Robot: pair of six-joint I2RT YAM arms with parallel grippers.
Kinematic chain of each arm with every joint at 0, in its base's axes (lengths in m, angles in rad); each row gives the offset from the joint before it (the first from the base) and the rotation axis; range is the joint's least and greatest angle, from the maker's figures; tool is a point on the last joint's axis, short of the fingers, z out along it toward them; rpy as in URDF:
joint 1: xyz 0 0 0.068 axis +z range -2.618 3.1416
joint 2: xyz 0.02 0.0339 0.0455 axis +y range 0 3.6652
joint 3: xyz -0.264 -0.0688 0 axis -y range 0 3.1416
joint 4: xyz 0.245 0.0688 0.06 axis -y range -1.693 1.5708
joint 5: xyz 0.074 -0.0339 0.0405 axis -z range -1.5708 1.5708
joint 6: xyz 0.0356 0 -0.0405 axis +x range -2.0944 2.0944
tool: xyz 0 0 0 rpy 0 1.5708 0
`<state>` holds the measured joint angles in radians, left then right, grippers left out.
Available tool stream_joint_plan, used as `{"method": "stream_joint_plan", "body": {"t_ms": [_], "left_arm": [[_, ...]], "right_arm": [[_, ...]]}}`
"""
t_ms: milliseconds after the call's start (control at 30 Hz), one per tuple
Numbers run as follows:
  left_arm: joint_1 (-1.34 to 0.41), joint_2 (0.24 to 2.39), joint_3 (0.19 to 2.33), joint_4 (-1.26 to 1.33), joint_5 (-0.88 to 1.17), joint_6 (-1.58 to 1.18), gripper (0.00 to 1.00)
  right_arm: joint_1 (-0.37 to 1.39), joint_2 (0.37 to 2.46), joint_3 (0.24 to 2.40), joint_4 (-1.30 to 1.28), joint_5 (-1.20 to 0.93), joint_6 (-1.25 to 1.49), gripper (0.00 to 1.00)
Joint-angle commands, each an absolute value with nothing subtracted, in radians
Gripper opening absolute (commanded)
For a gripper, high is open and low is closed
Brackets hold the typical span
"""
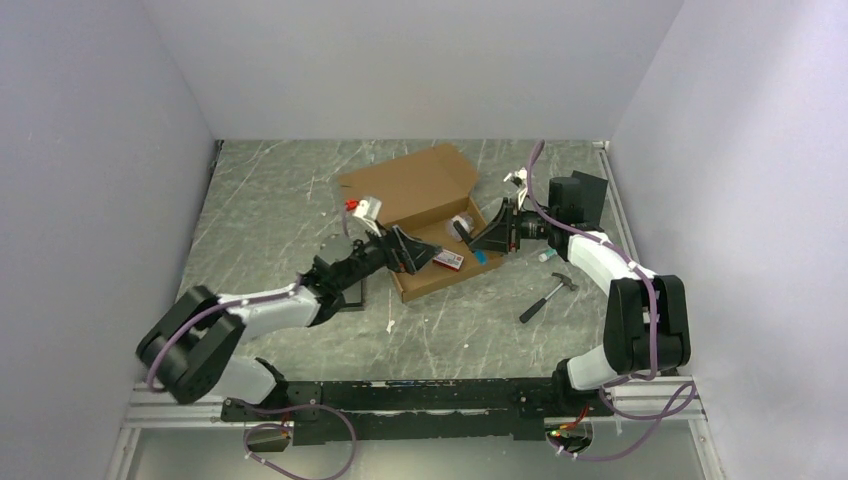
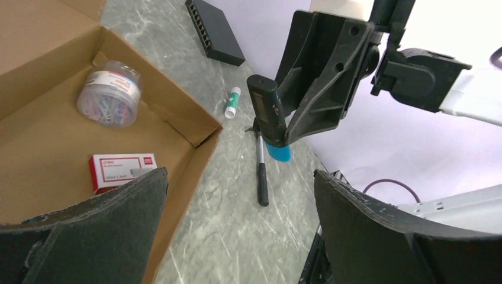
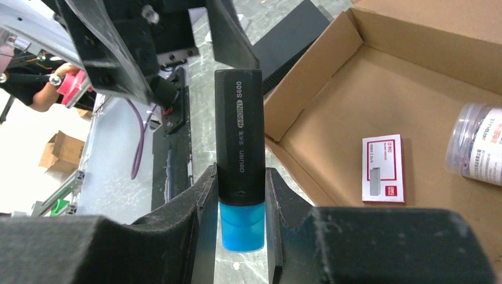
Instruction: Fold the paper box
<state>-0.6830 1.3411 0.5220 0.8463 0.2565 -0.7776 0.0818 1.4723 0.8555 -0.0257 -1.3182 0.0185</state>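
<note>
The paper box is brown cardboard and lies open mid-table, its lid flat behind the tray. A clear jar of paper clips and a red-and-white staples pack rest in the tray. My right gripper is shut on a black marker with a blue cap, held above the right part of the box's tray. My left gripper is open and holds nothing, over the left part of the box's tray, facing the marker.
A hammer and a glue stick lie on the table right of the box. A black block stands at the back right. Another dark slab lies left of the box. White walls enclose the table.
</note>
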Motion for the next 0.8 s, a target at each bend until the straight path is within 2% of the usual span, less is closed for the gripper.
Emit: {"method": "stream_joint_plan", "body": {"t_ms": [0, 300, 567, 767], "left_arm": [[-0.745, 1.466, 0.608, 1.107, 0.172, -0.744, 0.97], [-0.772, 1.609, 0.665, 1.247, 0.154, -0.741, 0.92], [-0.772, 1.697, 0.705, 1.312, 0.218, -0.791, 0.69], [-0.773, 1.727, 0.719, 1.332, 0.257, -0.824, 0.57]], "right_arm": [[0.096, 1.48, 0.856, 0.086, -1.392, 0.079, 0.0], [0.121, 1.496, 0.867, 0.072, -1.414, 0.067, 0.0], [0.13, 1.511, 0.874, 0.059, -1.419, 0.058, 0.0], [0.13, 1.521, 0.873, 0.061, -1.409, 0.063, 0.0]]}}
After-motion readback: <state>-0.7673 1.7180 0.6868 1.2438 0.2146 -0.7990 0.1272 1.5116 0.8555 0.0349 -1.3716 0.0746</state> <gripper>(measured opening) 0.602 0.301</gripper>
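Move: The upright black end of the marker held in the right gripper is about 9 cm to the right of the left hand point, 5 cm farther out and roughly 2 cm higher. From the right hand point, that end is about 3 cm ahead, 1 cm left and 3 cm up. On the floor of the open paper box, the staple box is about 9 cm ahead of the left hand and 6 cm to its right, 19 cm down. The clip jar is about 17 cm ahead of the left hand, 9 cm right and 17 cm down. Bring the left gripper about 6 cm to the right and a little forward, quickly at first and then easing, until its fingers straddle the marker's black end. Tilt its fingers up slightly and draw them from wide open to a bit over half open. Keep the right gripper pinching the marker near its blue cap, edging it about 1.5 cm left and slightly back. ##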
